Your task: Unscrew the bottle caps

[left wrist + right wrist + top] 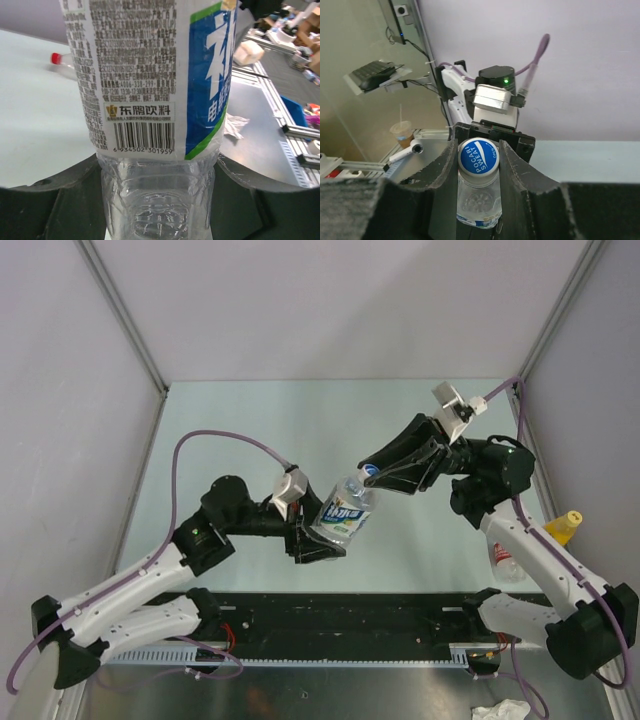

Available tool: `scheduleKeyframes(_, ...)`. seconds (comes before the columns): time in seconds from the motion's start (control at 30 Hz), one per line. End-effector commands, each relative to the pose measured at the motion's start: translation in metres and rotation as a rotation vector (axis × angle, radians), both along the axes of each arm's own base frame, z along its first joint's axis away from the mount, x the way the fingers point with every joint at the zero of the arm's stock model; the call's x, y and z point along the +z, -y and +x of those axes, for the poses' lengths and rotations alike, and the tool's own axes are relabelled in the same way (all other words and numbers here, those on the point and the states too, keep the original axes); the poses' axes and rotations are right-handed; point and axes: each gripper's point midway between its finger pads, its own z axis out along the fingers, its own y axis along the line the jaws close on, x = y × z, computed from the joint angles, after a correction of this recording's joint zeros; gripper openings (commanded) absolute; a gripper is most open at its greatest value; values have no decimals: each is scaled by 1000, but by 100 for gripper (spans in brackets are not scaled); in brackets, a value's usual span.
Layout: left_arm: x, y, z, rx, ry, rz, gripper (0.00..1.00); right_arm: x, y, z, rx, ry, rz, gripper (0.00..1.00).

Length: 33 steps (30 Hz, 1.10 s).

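Observation:
A clear bottle with a blue-green label [345, 512] is held tilted above the table, my left gripper [316, 540] shut around its lower body [157, 200]. Its white cap with a blue printed top [478, 156] sits between the pads of my right gripper [478, 152], which is shut on it [368, 476]. Against the right wall stands a bottle with a yellow cap [568, 516]. A red-labelled bottle [505, 562] lies partly behind the right arm. In the left wrist view its red cap [56, 58] shows on the table.
A crumpled white tissue [500, 710] lies on the metal shelf at the near right. Frame posts and grey walls close in the table [250, 430] on three sides. A black rail [340, 615] runs along the near edge.

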Motion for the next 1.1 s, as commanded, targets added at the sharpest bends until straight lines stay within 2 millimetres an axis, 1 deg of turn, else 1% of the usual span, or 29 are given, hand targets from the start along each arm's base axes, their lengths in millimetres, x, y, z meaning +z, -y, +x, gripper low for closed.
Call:
scheduleKeyframes(0.0,76,-6,-40,-227,186,-207,0,-13,2,-10,101,-2,-62,0)
scheduleKeyframes(0.1,78,-7,-37,-210,187,-211,0,-10,3,-7,85,-11,-48,0)
scheduleKeyframes(0.17,76,-6,-31,-174,178,-209,0,-7,5,-4,67,-24,-37,0)
scheduleKeyframes(0.23,70,-5,-23,-133,163,-202,0,-3,6,1,42,-42,-24,7)
scheduleKeyframes(0.3,67,-4,-14,-94,148,-194,0,0,8,5,18,-57,-13,19)
scheduleKeyframes(0.47,53,-6,14,41,113,-154,1,7,15,15,-48,-78,10,59)
scheduleKeyframes(0.53,46,-8,25,96,109,-128,1,9,19,20,-81,-89,18,69)
scheduleKeyframes(0.67,33,-12,41,189,118,-67,1,15,26,30,-145,-114,41,84)
scheduleKeyframes(0.73,29,-15,49,233,122,-42,2,17,29,33,-171,-124,50,94)
scheduleKeyframes(0.8,25,-19,55,278,123,-25,1,17,30,39,-197,-133,56,98)
scheduleKeyframes(0.87,21,-22,63,326,122,-8,2,15,29,48,-230,-155,54,99)
scheduleKeyframes(0.9,20,-24,68,356,124,-3,2,12,29,54,-250,-175,51,99)
scheduleKeyframes(1.07,0,-32,87,470,95,89,4,-2,29,88,-380,-299,35,99)
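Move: The blue cap sits right between the right hand's fingertips, practically at its hand point, screwed on the bottle that the left hand grips near its base. From the right hand the bottle's body is some 3 cm back, 3 cm to the left and 8 cm down. From the left hand the cap lies about 5 cm ahead, 6 cm to the right and 14 cm above; the body's middle is roughly 2 cm ahead, 3 cm right and 6 cm up. The cap is let go: after both hands ease back about 1 cm, the right fingers spread from their pinch to fully open, and that hand goes forward some 6 cm and a little right, away from the cap, turning clockwise about 15 degrees. The left hand keeps its grip and carries the bottle forward about 6 cm and slightly left, turning it some 20 degrees counter-clockwise. ##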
